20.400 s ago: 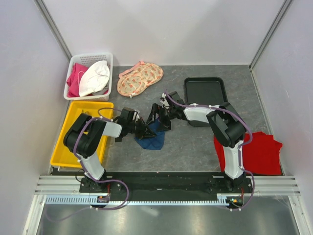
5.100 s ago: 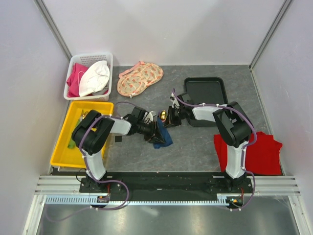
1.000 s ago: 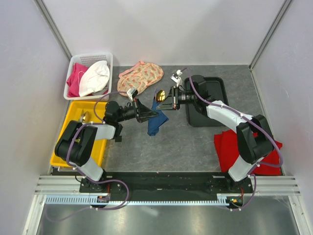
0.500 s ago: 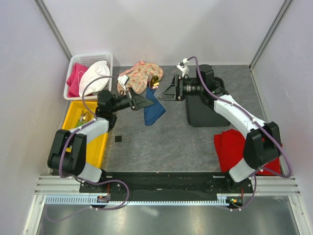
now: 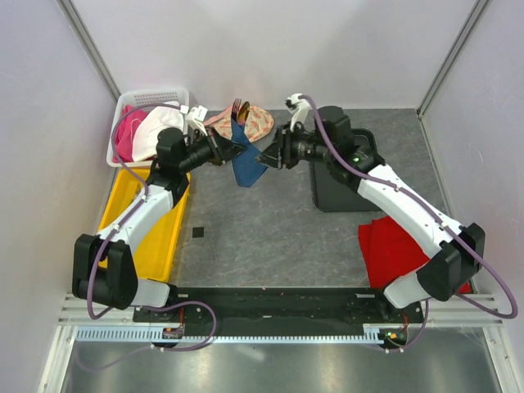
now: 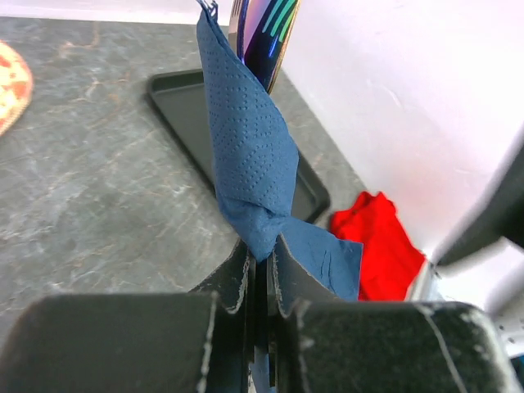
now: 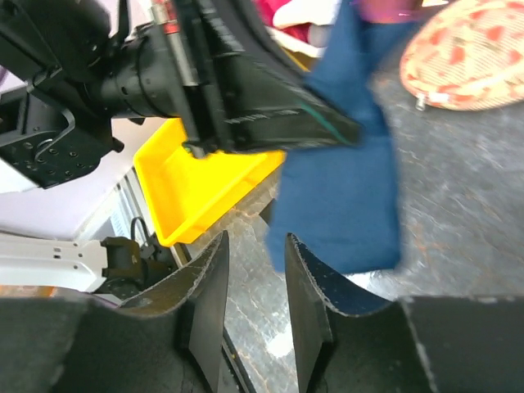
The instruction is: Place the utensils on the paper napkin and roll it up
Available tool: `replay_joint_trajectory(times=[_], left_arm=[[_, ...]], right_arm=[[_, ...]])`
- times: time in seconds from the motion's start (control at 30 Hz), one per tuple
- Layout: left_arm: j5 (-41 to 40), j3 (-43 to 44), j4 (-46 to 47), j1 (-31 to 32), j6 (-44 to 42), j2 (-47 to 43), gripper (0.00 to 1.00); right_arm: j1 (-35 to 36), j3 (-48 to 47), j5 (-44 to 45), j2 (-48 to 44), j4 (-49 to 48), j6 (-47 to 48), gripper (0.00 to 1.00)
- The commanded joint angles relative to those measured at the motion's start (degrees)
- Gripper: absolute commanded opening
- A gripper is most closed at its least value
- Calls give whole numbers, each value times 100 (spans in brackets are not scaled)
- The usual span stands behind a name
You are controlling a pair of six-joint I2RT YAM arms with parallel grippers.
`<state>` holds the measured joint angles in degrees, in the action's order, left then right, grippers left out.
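My left gripper is shut on the navy paper napkin and holds it in the air above the back of the table. The napkin hangs as a twisted bundle; in the left wrist view it is pinched between my fingers. A utensil's shiny head sticks out of the bundle's far end, and shows as a fork tip from above. My right gripper is open and empty just right of the napkin, whose loose end hangs beyond its fingertips.
White basket with cloths at back left. Peach floral fabric lies behind the napkin. Yellow bin at left. Black tray at right of centre. Red cloth at front right. A small black square lies on the table.
My left gripper has lifted the napkin bundle higher and further back-left. My right gripper has moved left, closer to the hanging napkin.
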<state>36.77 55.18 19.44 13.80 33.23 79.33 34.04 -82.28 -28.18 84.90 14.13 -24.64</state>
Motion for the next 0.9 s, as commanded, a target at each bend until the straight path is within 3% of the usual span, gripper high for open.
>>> replay_joint_trajectory(times=[0.0, 0.4, 0.87], left_arm=[[-408, 353, -169, 131, -581, -347, 2], [-144, 239, 253, 140, 508, -647, 2], [242, 81, 930, 105, 1501, -638, 2]], right_arm=[[445, -376, 946, 394, 90, 398, 42], [595, -262, 788, 747, -727, 100, 67], [577, -78, -29, 712, -1255, -409, 68]])
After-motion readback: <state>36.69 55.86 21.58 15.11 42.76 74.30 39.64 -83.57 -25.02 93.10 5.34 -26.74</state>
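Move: Some 7 cm to the right hand's left, about 3 cm farther out and 6 cm lower hangs the loose lower part of the paper napkin; the utensils stick up about 8 cm left, 6 cm ahead and 10 cm above that hand. The left hand already pinches the rolled napkin. From it, the lower part is roughly 6 cm down, 2 cm back and 2 cm right, and the floral pouch some 27 cm below, 8 cm ahead and 1 cm left. Reaching left about 5 cm towards the hanging napkin, the right hand dips some 4 cm on the way, then climbs back about half of that, its fingers spreading wider around the roll just below the left fingertips. The left hand keeps its pinch and lifts the bundle about 5 cm, drawing back some 2 cm. ##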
